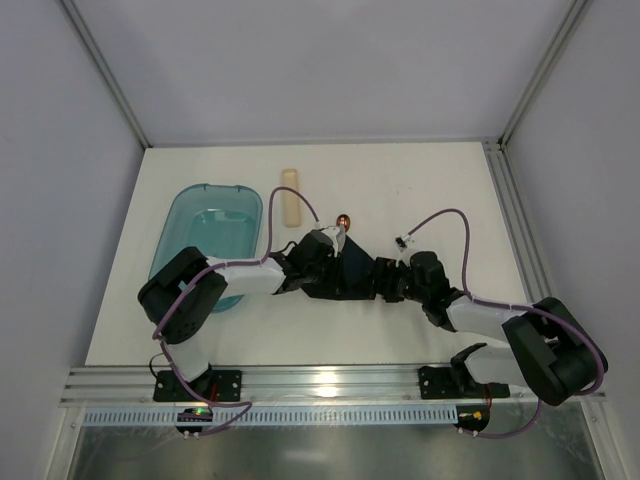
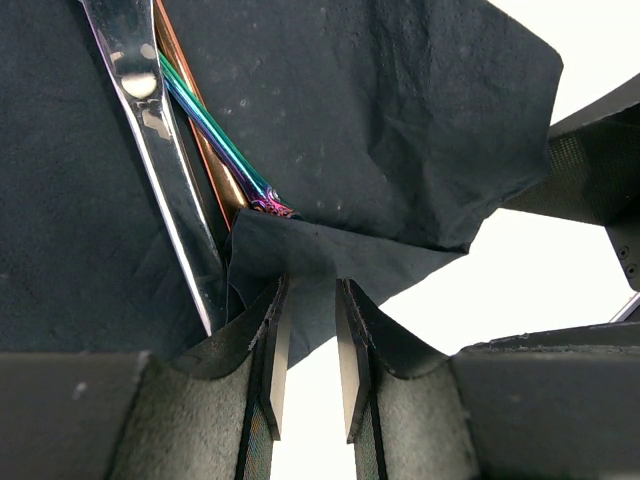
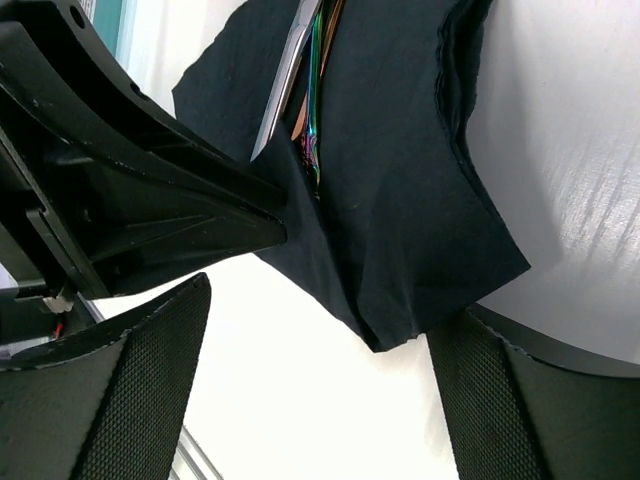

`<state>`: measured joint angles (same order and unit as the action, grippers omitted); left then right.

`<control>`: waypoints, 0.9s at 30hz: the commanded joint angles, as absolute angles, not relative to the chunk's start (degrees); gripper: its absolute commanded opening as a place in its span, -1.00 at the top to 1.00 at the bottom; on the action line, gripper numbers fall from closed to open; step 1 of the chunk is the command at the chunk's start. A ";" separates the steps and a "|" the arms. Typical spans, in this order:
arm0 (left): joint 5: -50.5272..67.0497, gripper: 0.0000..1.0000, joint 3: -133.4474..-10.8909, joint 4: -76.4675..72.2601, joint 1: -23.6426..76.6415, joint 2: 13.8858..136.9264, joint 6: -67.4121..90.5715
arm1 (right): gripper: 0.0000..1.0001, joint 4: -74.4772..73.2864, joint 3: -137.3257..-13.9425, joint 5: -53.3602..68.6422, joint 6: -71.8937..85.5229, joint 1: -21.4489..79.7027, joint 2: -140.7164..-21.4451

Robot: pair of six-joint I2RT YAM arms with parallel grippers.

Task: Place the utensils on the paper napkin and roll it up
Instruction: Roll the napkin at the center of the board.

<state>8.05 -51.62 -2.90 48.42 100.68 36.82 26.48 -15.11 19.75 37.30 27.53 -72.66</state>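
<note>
The dark navy paper napkin [image 1: 347,274] lies mid-table, partly folded over the utensils [image 2: 205,130]: a silver blade, a copper handle and a rainbow-tinted handle lying in the fold. A copper spoon bowl [image 1: 345,220] sticks out at the napkin's far end. My left gripper [image 2: 310,285] is low at the napkin's left side, jaws a narrow gap apart, with a napkin flap [image 2: 320,255] lying at its tips. My right gripper [image 3: 335,300] stands wide open on the right, with the napkin's near corner [image 3: 400,320] between its fingers, touching neither.
A translucent teal tub [image 1: 205,238] stands at the left beside the left arm. A pale beige stick [image 1: 289,197] lies behind the napkin. The two grippers face each other closely across the napkin. A metal rail [image 1: 330,382] runs along the near edge.
</note>
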 commanded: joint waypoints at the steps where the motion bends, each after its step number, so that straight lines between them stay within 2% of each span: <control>1: 7.82 0.42 -53.53 -3.16 48.69 101.42 35.95 | -0.69 28.48 -14.68 21.00 32.61 27.42 -71.72; 4: 7.91 0.42 -53.96 -2.99 48.78 101.60 35.77 | -0.54 26.90 -14.59 20.05 31.20 27.51 -70.67; 5: 7.82 0.42 -53.96 -2.99 48.78 101.69 35.68 | -0.41 26.37 -14.59 19.69 30.51 27.51 -70.40; 10: 8.17 0.42 -54.49 -2.90 48.78 102.13 35.77 | -0.05 24.08 -14.94 17.93 28.74 27.51 -70.66; 16: 8.70 0.43 -54.14 -3.87 48.69 102.57 36.21 | -0.02 22.33 -16.35 17.50 27.25 27.95 -72.42; 19: 8.79 0.42 -54.14 -4.22 48.78 102.92 36.30 | -0.14 21.62 -16.96 16.35 26.90 29.18 -73.30; 23: 9.05 0.42 -54.05 -4.48 48.69 103.01 36.39 | -0.15 21.27 -17.23 14.94 26.63 30.23 -73.83; 25: 9.14 0.42 -54.05 -4.40 48.78 103.01 36.30 | -0.13 20.74 -17.67 13.98 26.46 31.02 -74.27; 27: 9.05 0.43 -54.05 -4.48 48.78 102.92 36.39 | 0.01 20.13 -18.02 12.75 26.45 31.46 -74.62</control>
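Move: The napkin's right edge lies just beyond the right fingertips, about 2 cm ahead, 1 cm left and 2 cm below that hand; from the left hand it is some 8 cm right, 2 cm ahead and 1 cm down. The utensils' middle lies about 8 cm ahead of the left hand, straight out and 1 cm below, and roughly 8 cm ahead and 9 cm left of the right hand, 2 cm below. Right fingers close partway, one tucked under the napkin's right edge, as the hand sinks about 1.5 cm. ##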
